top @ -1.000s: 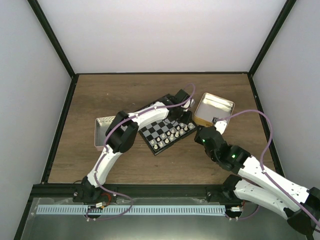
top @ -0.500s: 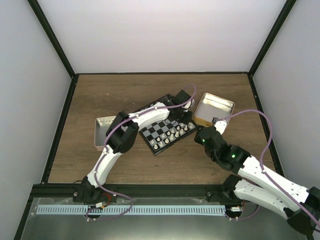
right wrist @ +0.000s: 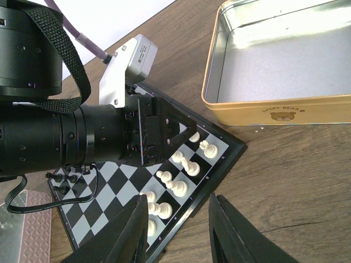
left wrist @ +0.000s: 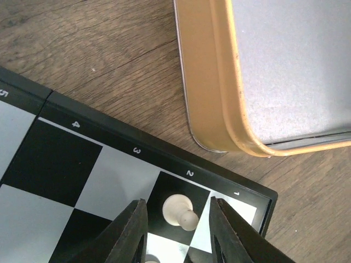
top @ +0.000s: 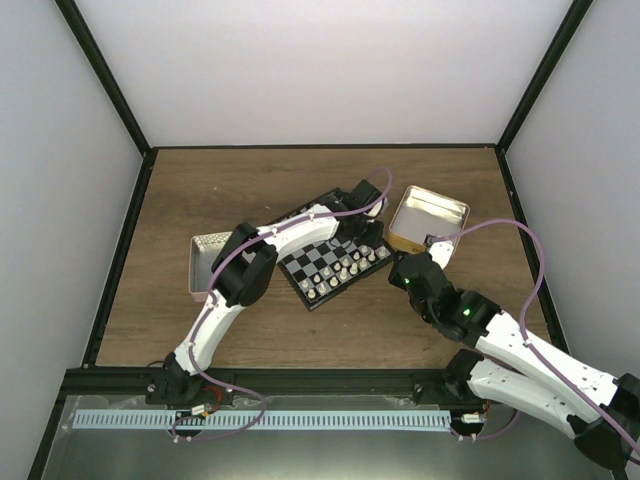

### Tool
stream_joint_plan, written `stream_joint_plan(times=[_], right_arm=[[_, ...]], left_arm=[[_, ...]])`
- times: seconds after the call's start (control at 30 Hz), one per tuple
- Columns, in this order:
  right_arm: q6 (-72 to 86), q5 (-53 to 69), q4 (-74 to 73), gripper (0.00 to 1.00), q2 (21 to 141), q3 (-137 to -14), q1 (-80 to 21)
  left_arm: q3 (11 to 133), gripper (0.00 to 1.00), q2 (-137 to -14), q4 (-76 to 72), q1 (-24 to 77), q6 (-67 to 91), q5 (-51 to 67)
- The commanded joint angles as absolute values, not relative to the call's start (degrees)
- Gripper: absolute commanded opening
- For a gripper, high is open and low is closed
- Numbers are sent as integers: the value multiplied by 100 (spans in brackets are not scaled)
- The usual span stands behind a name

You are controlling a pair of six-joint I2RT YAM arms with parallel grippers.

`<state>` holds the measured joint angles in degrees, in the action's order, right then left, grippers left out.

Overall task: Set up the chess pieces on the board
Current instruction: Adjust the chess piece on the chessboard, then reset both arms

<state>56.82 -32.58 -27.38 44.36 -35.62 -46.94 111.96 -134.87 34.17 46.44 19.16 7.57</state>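
Observation:
The board lies tilted mid-table, and several white chess pieces stand in two rows along its near right side. My left gripper is over the board's right corner. In the left wrist view it is open, its fingers astride a white pawn on a black edge square with a gap on each side. My right gripper hovers open and empty above the board's near right edge, close to the white pieces.
A gold tin sits open just right of the board's corner, close to the left gripper. A pink tin lies left of the board. A few black pieces stand at the board's far side.
The left gripper has shifted slightly over the board's right corner and its jaws have moved a little. The right arm has stayed still.

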Motion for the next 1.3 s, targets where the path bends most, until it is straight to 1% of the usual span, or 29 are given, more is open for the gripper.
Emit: stream_joint_plan(times=[0.0,0.17,0.37,0.47,0.6,0.67,0.73,0.77,0.83,0.87,0.93,1.0,1.03,1.17,1.27], right_arm=[[5711,-3375,-2642,32,4418,-3571,-4658],[5704,-3360,-2648,32,4406,-3570,-4659],[5701,-3374,-2704,32,4376,-3634,-4658],[5668,-3375,-2742,32,4325,-3689,-4663],[5519,-3319,-2753,37,4266,-3762,-4658],[5386,-3248,-2744,44,4223,-3797,-4658],[5170,-3164,-2728,51,4195,-3842,-4658],[5002,-3100,-2709,54,4170,-3865,-4658],[4676,-2929,-2688,66,4132,-3920,-4658],[4523,-2868,-2689,72,4109,-3962,-4658],[4245,-2753,-2717,86,4051,-4021,-4658],[4048,-2694,-2800,97,3956,-4117,-4660],[3937,-2675,-2853,99,3906,-4163,-4658],[3798,-2810,-3307,100,3658,-4499,-4658],[3814,-3059,-3765,100,3491,-4785,-4658]], left_arm=[[11211,36,-13426,3250,4652,1800,1070],[11226,43,-13228,3198,4634,1823,1085],[11136,54,-12809,3260,4567,1822,653],[10881,60,-12271,3207,4551,1671,201],[10188,64,-11349,2933,4494,1613,-380],[9741,66,-10816,2730,4461,1657,-622],[9151,71,-10180,2542,4429,1827,-995],[8821,78,-9864,2404,4416,1908,-1197],[8072,98,-9105,2106,4398,2085,-1484],[7685,100,-8686,1980,4381,2151,-1587],[6928,100,-7885,1838,4357,2239,-1721],[6461,100,-7104,1943,4339,2433,-1914],[6285,100,-6748,2085,4330,2519,-2027],[5666,100,-5225,2530,4343,2509,-2383],[5470,100,-4253,2928,4349,2572,-2777]])
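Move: The white pawn just adjusted stands between and just below the left fingers, about 2 cm under that hand and 1 cm to its right. Close by, the white corner piece is roughly 2 cm back and 3 cm right of the hand, the next pawn some 1 cm back and 2 cm left; the tin box's middle is about 5 cm ahead and 13 cm right. From the right hand the pawn lies about 13 cm ahead, 4 cm left and 16 cm down. The pawn is left on its square: the left fingers spread around it with the hand almost still, lift clear, then swing about 27 cm left and 26 cm up across the board, drawing back some 12 cm, opening wide and tilting up to point forward. Late on, the right hand rises about 7 cm, opens wide and tips up slightly, turning a little counter-clockwise. ##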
